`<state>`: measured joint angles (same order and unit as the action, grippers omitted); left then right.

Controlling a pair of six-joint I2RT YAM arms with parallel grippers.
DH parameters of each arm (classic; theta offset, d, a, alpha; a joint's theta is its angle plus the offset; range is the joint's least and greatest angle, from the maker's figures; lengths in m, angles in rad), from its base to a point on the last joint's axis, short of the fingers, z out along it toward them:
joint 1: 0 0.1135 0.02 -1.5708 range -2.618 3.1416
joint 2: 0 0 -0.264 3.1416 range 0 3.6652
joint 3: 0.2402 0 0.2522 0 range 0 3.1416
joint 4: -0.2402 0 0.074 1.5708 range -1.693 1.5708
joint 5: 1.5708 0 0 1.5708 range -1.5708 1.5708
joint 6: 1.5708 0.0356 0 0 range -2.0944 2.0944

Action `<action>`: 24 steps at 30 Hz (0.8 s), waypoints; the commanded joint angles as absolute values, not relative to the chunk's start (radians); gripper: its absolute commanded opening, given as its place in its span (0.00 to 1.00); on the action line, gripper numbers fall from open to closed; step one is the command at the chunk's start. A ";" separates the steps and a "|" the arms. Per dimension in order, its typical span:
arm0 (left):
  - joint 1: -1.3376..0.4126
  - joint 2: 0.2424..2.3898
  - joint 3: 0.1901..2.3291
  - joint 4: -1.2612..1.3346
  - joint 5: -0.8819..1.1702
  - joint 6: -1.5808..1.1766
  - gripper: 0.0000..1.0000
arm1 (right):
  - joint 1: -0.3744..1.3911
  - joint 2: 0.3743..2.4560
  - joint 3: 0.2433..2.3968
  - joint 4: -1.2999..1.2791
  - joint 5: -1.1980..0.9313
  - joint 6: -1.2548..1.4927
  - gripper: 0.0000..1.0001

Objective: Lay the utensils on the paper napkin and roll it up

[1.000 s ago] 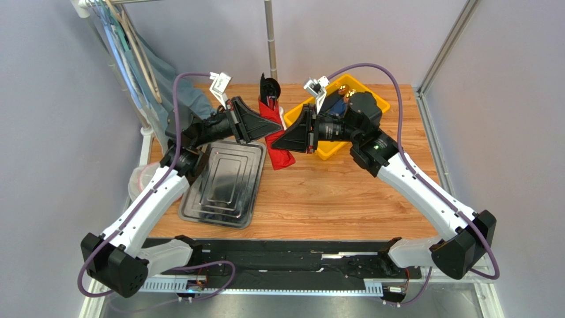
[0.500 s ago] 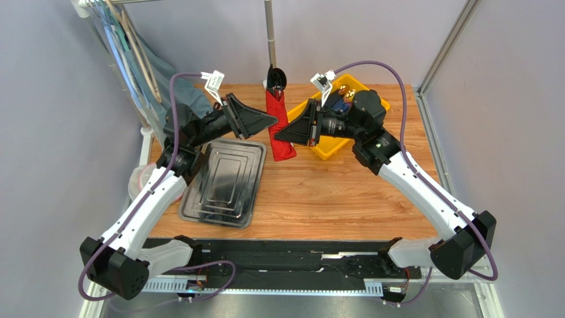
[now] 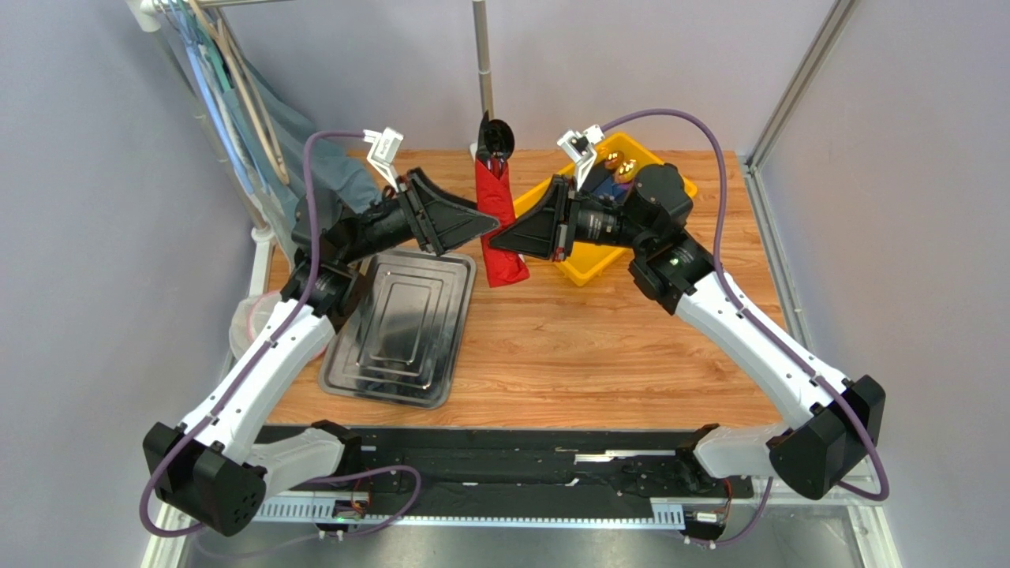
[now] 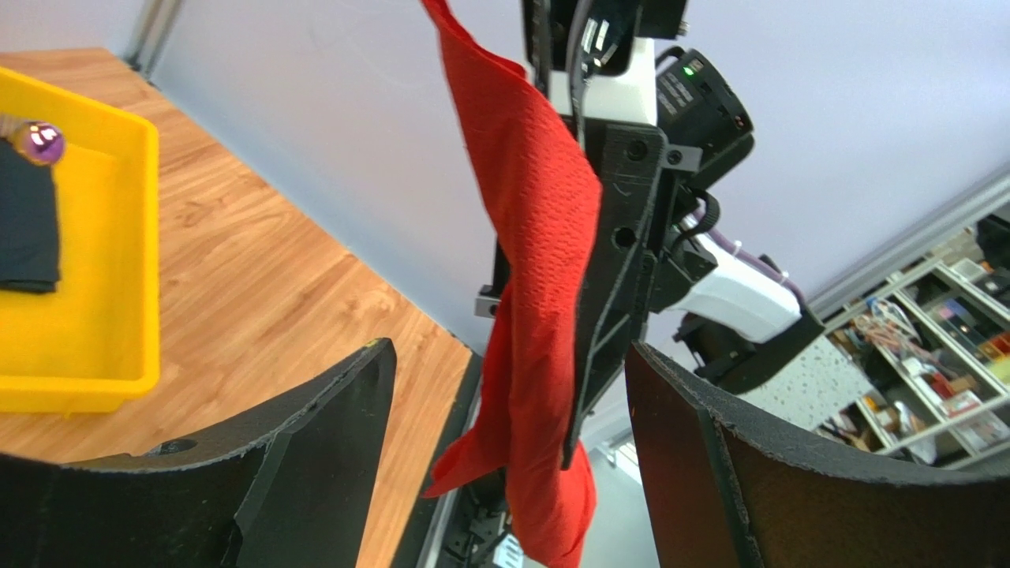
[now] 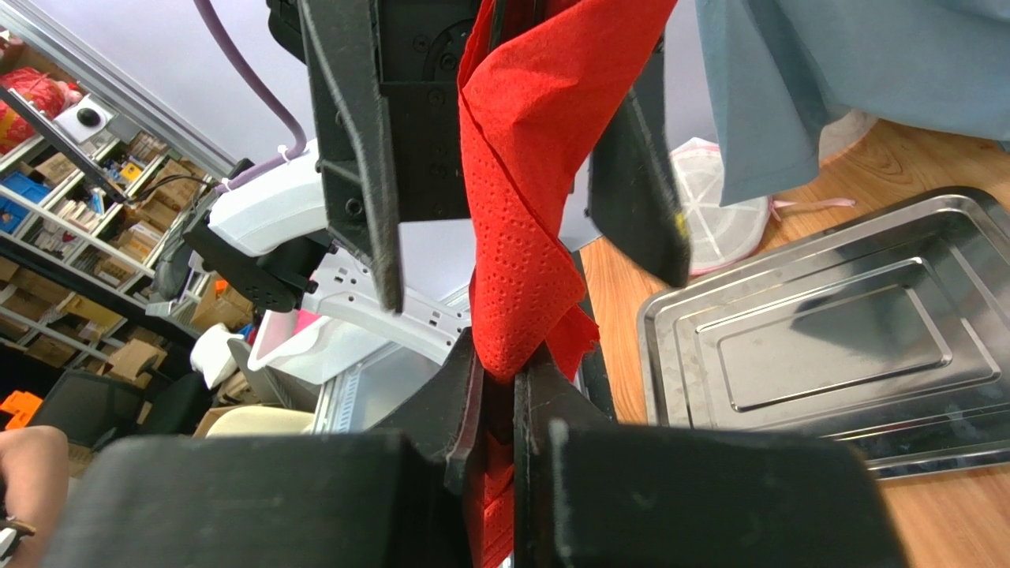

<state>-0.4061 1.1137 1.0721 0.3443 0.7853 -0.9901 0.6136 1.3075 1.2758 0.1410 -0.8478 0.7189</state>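
Note:
The red paper napkin (image 3: 498,225) hangs upright above the table as a loose roll. A black spoon bowl (image 3: 496,139) pokes out of its top; the tips of other utensils stick out beside it. My right gripper (image 3: 491,246) is shut on the roll's lower part; in the right wrist view its jaws (image 5: 512,369) pinch the red paper (image 5: 534,178). My left gripper (image 3: 487,220) is open. In the left wrist view its fingertips (image 4: 507,348) stand on either side of the napkin (image 4: 539,237) without touching it.
A steel tray (image 3: 403,326) lies on the table's left side. A yellow bin (image 3: 589,268) with dark rolled napkins (image 4: 24,225) sits at the back right. A blue-grey cloth (image 3: 296,130) hangs from a rack at the left, and a metal pole (image 3: 484,59) stands behind the roll.
My left gripper has opened and let go of the napkin roll. The roll went from tilted to upright and rose a little, staying in my right gripper.

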 commanded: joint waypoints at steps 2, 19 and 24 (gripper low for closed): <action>-0.445 1.118 1.061 0.420 0.816 -1.028 0.76 | 0.612 1.287 1.301 0.247 -0.861 0.727 0.00; -0.448 1.135 1.094 0.413 0.787 -1.085 0.46 | 0.623 1.276 1.275 0.255 -0.881 0.664 0.00; -0.446 1.137 1.098 0.413 0.787 -1.088 0.12 | 0.621 1.281 1.279 0.230 -0.867 0.638 0.00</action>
<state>-0.4480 1.1366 1.0687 0.3897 0.7929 -1.0725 0.6140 1.3075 1.2610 0.1822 -0.8749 0.6838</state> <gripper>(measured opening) 0.200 0.059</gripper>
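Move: The left hand's open fingers straddle the napkin roll, whose middle lies about 1 cm back and 2 cm to the right, level with them. The utensil heads stick out of the roll's upper end, some 7 cm ahead, 1 cm right and 8 cm above. Far below, by about 36 cm, the metal tray sits 16 cm left and 3 cm ahead. The right hand already pinches the roll just below its middle, which is some 1 cm ahead and 2 cm above. Back and to the right by about 1.5 cm, the left hand brings its wide-open fingers deeper over the napkin roll, pauses while tipping slightly, then closes them to pinch it just above the right hand's grip. The right hand keeps its shut hold throughout, rising a little under 1 cm and sinking back. ##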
